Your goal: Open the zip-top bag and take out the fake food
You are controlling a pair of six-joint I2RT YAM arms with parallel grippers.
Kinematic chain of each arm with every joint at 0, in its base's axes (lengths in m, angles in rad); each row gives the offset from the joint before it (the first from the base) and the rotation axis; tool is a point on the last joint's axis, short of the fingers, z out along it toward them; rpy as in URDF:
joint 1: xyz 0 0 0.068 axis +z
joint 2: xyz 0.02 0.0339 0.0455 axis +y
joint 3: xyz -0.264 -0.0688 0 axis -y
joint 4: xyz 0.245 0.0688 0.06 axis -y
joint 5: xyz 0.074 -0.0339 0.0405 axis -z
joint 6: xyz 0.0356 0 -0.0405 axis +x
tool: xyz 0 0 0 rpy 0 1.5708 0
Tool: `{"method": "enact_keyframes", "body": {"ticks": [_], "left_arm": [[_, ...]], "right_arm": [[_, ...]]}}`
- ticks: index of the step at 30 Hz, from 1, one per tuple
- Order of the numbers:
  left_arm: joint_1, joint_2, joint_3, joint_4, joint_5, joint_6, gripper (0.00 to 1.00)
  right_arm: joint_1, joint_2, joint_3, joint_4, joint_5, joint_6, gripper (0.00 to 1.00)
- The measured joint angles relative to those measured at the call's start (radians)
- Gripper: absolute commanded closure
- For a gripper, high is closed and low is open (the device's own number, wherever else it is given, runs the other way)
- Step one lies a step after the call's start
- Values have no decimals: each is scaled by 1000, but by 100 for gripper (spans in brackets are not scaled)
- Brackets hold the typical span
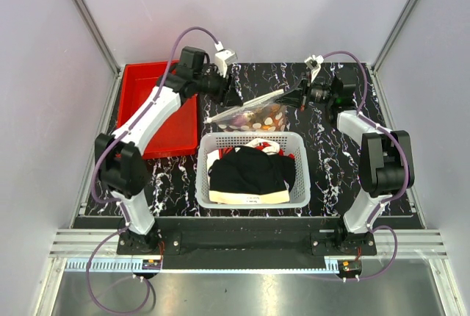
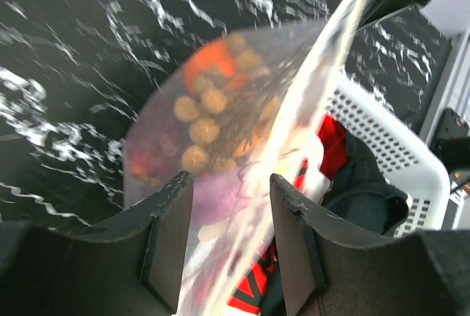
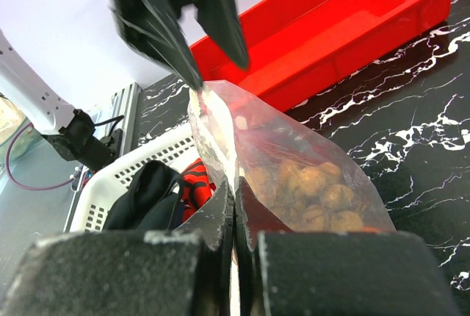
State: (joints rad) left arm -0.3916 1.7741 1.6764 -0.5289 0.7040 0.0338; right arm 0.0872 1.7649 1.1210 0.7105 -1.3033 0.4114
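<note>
The zip-top bag (image 1: 253,112) hangs in the air over the back rim of the white basket, held by my right gripper alone. Through its clear plastic (image 2: 220,110) I see the fake food (image 2: 202,128): an orange fruit, tan nut-like balls and a purple piece. My right gripper (image 3: 235,209) is shut on the bag's top edge at one end (image 1: 288,98). My left gripper (image 2: 231,217) stands open at the other end, with the bag's zip strip just beyond its fingertips (image 2: 172,235). In the right wrist view the left gripper (image 3: 214,66) hovers at the bag's far corner.
A white mesh basket (image 1: 204,180) holding black, white and red clothes (image 1: 250,169) sits just below the bag. The red bin (image 1: 143,103) lies at the back left. The table is black marble-patterned (image 1: 330,154), with walls close behind.
</note>
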Motion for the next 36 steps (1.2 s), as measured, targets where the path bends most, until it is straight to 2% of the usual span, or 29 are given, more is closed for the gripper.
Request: {"method": "enact_keyframes", "body": {"ticks": [12, 15, 16, 17, 18, 19, 20, 21, 22, 24, 27, 29, 30, 34, 35, 36], "left_arm": [[-24, 45, 1, -14, 25, 22, 50], [-27, 49, 1, -14, 47, 21, 53], [-27, 52, 1, -14, 54, 21, 58], [-27, 55, 1, -14, 62, 20, 68], [-28, 58, 1, -14, 69, 19, 86], [-29, 61, 1, -14, 76, 19, 91], [-29, 64, 1, -15, 80, 11, 95], [-29, 67, 1, -14, 82, 7, 98], [-29, 68, 1, -14, 82, 2, 100], [-29, 71, 1, -14, 77, -14, 100], [-29, 71, 1, 7, 45, -60, 100], [-30, 71, 1, 40, 6, -114, 100], [-29, 71, 1, 55, -8, -134, 100], [-30, 71, 1, 138, -82, -254, 100], [-30, 71, 0, 159, -99, -281, 100], [-29, 71, -1, 180, -115, -308, 100]], "right_arm": [[5, 4, 10, 2, -1, 6, 100], [9, 4, 14, 2, 0, 6, 100], [11, 4, 15, 1, 0, 6, 95], [13, 4, 16, -1, 0, 6, 91], [16, 4, 18, -5, 4, 8, 85], [19, 4, 20, -9, 9, 8, 80], [23, 4, 23, -16, 17, 8, 69], [27, 4, 26, -31, 35, 5, 65], [31, 4, 31, -52, 53, 3, 64], [43, 3, 59, -152, 124, -13, 55], [66, -10, 108, -346, 310, -19, 43], [79, -33, 132, -471, 441, 9, 32], [83, -45, 144, -525, 497, 27, 22], [87, -79, 218, -748, 697, 97, 12], [87, -87, 232, -790, 746, 112, 4], [88, -98, 238, -825, 791, 126, 0]]}}
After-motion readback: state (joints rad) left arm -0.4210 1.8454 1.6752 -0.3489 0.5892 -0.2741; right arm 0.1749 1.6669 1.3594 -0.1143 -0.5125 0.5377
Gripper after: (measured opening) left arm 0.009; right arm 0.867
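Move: The bag's rim lies just under the open left fingers, some 2 cm to their right, 1 cm back and 3 cm below. From the left hand, the fake food sags about 15 cm below and 6 cm to the right, 1 cm back; the basket's middle is 18 cm back, 6 cm right and 18 cm down. The right hand still holds the rim's right corner; the left hand's pinching spot is about 12 cm left of it, 2 cm back and slightly lower. The left fingers shut on the bag's rim, pinching the far lip, after sinking 2–3 cm and easing right and slightly back; they then draw it some 4 cm forward and a little up. As they pinch, the right hand lets go of its corner, opens wide and travels about 6 cm forward, turning clockwise until its fingers point forward-left and downward. ##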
